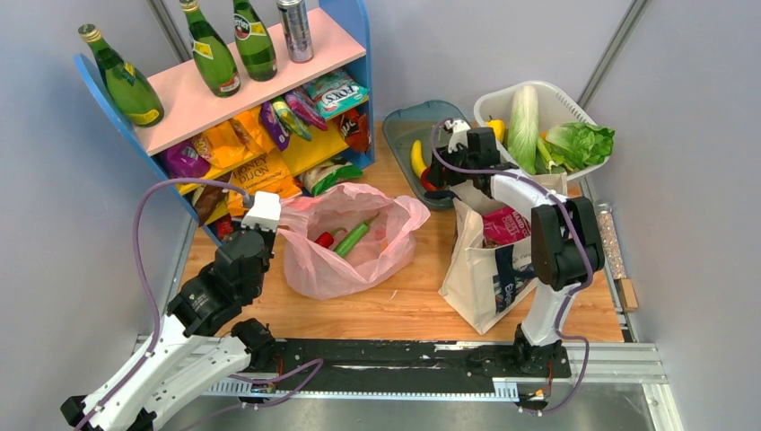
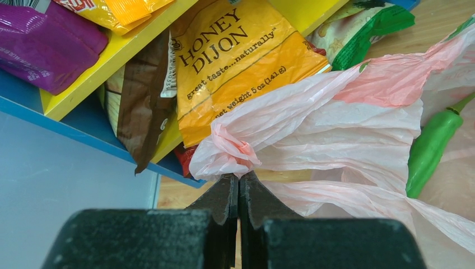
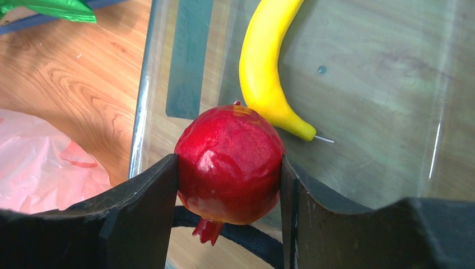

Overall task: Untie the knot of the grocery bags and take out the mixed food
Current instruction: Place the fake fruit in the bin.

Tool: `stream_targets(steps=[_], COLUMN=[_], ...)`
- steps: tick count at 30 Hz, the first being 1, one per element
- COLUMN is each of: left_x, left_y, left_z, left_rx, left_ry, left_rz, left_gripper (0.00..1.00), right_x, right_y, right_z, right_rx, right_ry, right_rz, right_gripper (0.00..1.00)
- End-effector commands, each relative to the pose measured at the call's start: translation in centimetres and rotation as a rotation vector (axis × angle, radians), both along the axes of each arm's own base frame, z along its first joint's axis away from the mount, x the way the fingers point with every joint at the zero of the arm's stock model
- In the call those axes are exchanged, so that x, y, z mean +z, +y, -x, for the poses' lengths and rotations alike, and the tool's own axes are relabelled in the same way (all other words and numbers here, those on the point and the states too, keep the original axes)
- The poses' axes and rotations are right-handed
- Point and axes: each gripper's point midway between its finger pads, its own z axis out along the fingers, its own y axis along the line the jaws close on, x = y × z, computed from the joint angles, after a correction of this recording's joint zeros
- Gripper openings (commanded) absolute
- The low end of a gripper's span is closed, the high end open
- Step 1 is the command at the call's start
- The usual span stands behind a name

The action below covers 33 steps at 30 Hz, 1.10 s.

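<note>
The pink plastic bag [image 1: 350, 242] lies open in the middle of the table with a green pepper [image 1: 354, 238] and a red item [image 1: 325, 239] inside. My left gripper [image 1: 269, 215] is shut on the bag's left rim, right under a small twisted bunch of plastic [image 2: 229, 148]; its fingertips [image 2: 239, 176] meet tightly. The cream tote [image 1: 489, 260] stands at the right with a magenta packet [image 1: 507, 224] in it. My right gripper [image 1: 437, 178] is shut on a red round fruit [image 3: 229, 157] just above the clear tray [image 3: 381, 84], beside a banana [image 3: 266, 67].
A blue and pink shelf [image 1: 224, 99] at the back left carries green bottles and a can, with snack packets below, a Honey Dijon bag [image 2: 235, 61] nearest my left gripper. A white basket [image 1: 565, 108] at the back right holds cabbage and lettuce.
</note>
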Motion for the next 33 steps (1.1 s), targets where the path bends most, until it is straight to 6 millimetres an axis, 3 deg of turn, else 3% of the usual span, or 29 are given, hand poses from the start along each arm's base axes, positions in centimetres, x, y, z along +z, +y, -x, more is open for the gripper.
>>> stream_targets(steps=[1,3,9,18,25,33], left_x=[1.1,1.1,1.1,1.0,1.2,1.7], left_y=[-0.3,-0.3,-0.5,-0.8,-1.9,-6.3], left_z=[-0.4,-0.4,-0.5,-0.5,-0.5,0.4], left_rx=[-0.001,-0.004,-0.01,-0.028,-0.097,-0.375], left_ry=[-0.037,-0.038,-0.036,-0.034,-0.039,-0.057], left_rz=[0.029,0.032,0.031,0.035,0.054,0.115], left_gripper=[0.0,0.0,0.0,0.0,0.0,0.0], right_x=[-1.1,-1.4,-1.9,0.8,5.9,14.9], right_y=[0.3,0.3,0.6,0.7,0.2,-0.2], right_z=[0.6,0.5,0.5,0.2,0.0,2.4], right_rx=[0.029,0.026,0.026,0.025,-0.006,-0.046], right_ry=[0.054,0.056,0.063,0.011,-0.092,-0.271], right_rz=[0.015,0.025,0.049,0.039,0.022,-0.02], right_gripper=[0.35,0.4,0.68,0.79,0.81,0.82])
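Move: The right hand already holds the red pomegranate low over the near end of the grey bin, whose middle is some 7 cm ahead, 3 cm to the right and 4 cm below it. The banana in the bin lies about 7 cm ahead and 3 cm left; the pink bag's middle is roughly 15 cm back and 18 cm left, the tote bag's 17 cm back and 14 cm right. From the left hand, the bin lies about 28 cm ahead, 41 cm right and 19 cm lower. The right hand eases the pomegranate down just over 1 cm more into the near end of the bin and opens its fingers to let go, then rises clear at growing speed, about 9 cm from its lowest point, drawing back slightly as it goes. The left hand keeps the pink bag's rim pinched shut between its fingertips, nearly still at first, then swings about 3 cm to the right and turns some 10 degrees clockwise at the end. ##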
